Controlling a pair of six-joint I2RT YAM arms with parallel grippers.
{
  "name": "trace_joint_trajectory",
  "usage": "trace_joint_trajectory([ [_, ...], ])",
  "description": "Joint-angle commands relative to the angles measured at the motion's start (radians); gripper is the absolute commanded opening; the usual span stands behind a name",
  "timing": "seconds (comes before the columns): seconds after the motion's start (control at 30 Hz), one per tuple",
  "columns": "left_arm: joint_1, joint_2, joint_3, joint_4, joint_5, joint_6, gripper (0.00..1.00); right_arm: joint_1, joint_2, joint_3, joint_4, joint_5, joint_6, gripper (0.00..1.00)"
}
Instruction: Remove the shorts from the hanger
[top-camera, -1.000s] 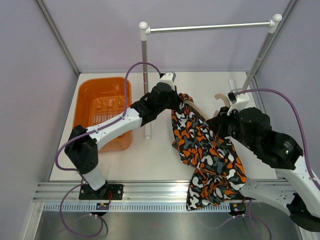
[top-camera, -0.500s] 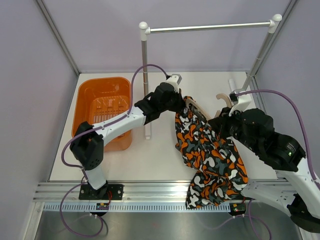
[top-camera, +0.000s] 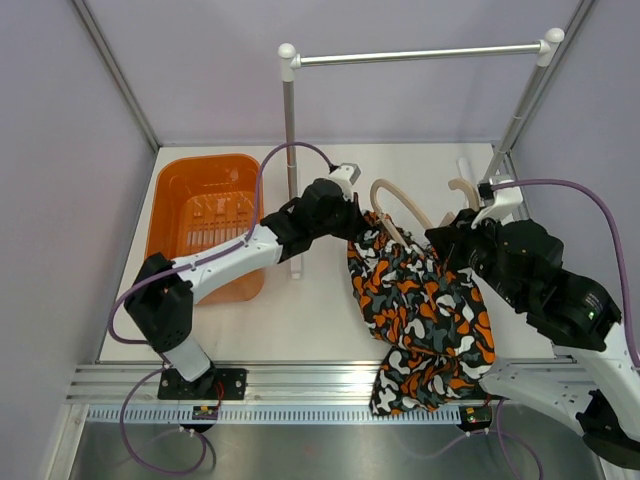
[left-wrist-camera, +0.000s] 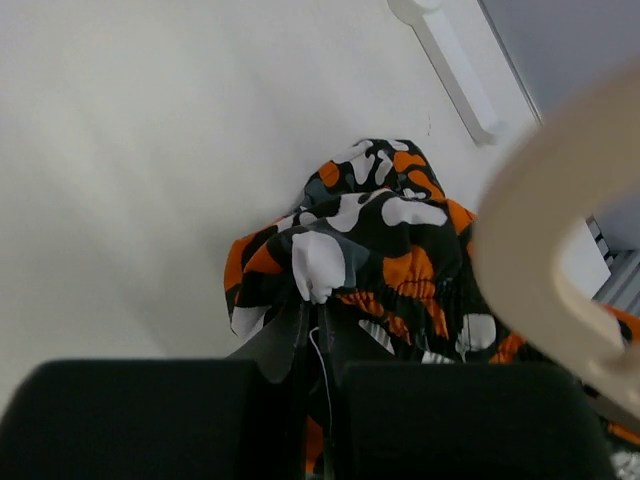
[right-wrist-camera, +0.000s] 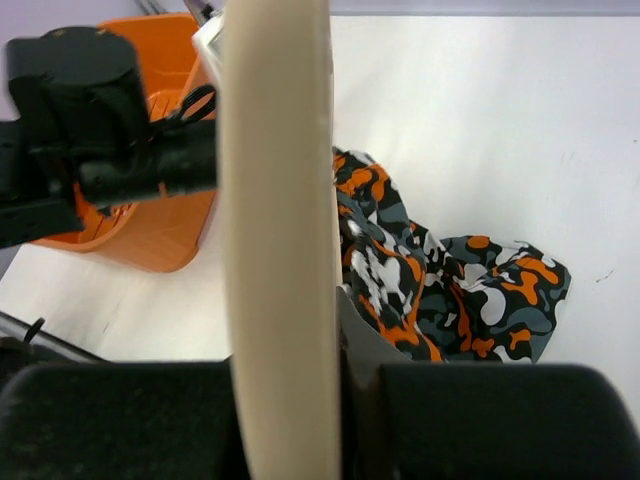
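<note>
The shorts (top-camera: 420, 310), camouflage cloth of orange, black, grey and white, hang in a bunch from mid-table to the near rail. My left gripper (top-camera: 352, 222) is shut on their upper edge; in the left wrist view the cloth (left-wrist-camera: 370, 240) is pinched between the closed fingers. The pale beige hanger (top-camera: 395, 210) rises above the shorts, its loop now bare, its hook (top-camera: 462, 188) near the right arm. My right gripper (top-camera: 450, 245) is shut on the hanger, whose bar (right-wrist-camera: 275, 230) fills the right wrist view; the shorts (right-wrist-camera: 440, 290) lie beyond it.
An orange basket (top-camera: 205, 225) stands at the left, also showing in the right wrist view (right-wrist-camera: 150, 230). A metal rail (top-camera: 415, 55) with white joints spans the back on two posts; the left post (top-camera: 291, 170) stands just behind my left arm.
The left gripper has pulled the shorts' edge down and away from the hanger. The hanger's loop, covered by cloth a second ago, now stands bare above the shorts. The right gripper shifted slightly right.
</note>
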Motion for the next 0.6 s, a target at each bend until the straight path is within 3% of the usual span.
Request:
trace_joint_trajectory([
  [0.0, -0.045, -0.131, -0.024, 0.029, -0.085, 0.06, 0.0, 0.018, -0.009, 0.036, 0.097, 0.08, 0.025, 0.0],
  [0.23, -0.304, -0.349, -0.116, 0.032, -0.141, 0.184, 0.0, 0.018, 0.078, 0.064, 0.164, 0.256, 0.005, 0.0],
  [0.33, -0.457, -0.412, -0.13, -0.009, -0.248, 0.267, 0.0, 0.018, 0.138, 0.102, 0.181, 0.316, -0.024, 0.0],
  [0.43, -0.607, -0.443, -0.112, -0.061, -0.467, 0.36, 0.0, 0.016, 0.221, 0.169, 0.189, 0.348, -0.059, 0.0],
  [0.57, -0.749, -0.447, -0.066, -0.11, -0.557, 0.471, 0.0, 0.008, 0.325, 0.28, 0.198, 0.374, -0.108, 0.0],
])
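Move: The left fingers hold one corner of the shorts' waistband; the rest of the shorts hangs about 14 cm back and 14 cm to their right, some 4 cm lower. The hanger's bare end is roughly 2 cm ahead, 3 cm to the right and 12 cm above, and the orange basket 8 cm ahead, 35 cm left, 12 cm down. From the right gripper, on the hanger, the hanging shorts are about 22 cm below and 2 cm back. Swing the left gripper back towards the robot by some 24 cm, rising about 11 cm, with the waistband corner still pinched; tip the fingers up and turn them clockwise, roughly 25 degrees each. Meanwhile carry the still-gripped hanger about 7 cm forward and 4 cm up with the right gripper, turning it some 15 degrees clockwise, to draw hanger and shorts apart. ##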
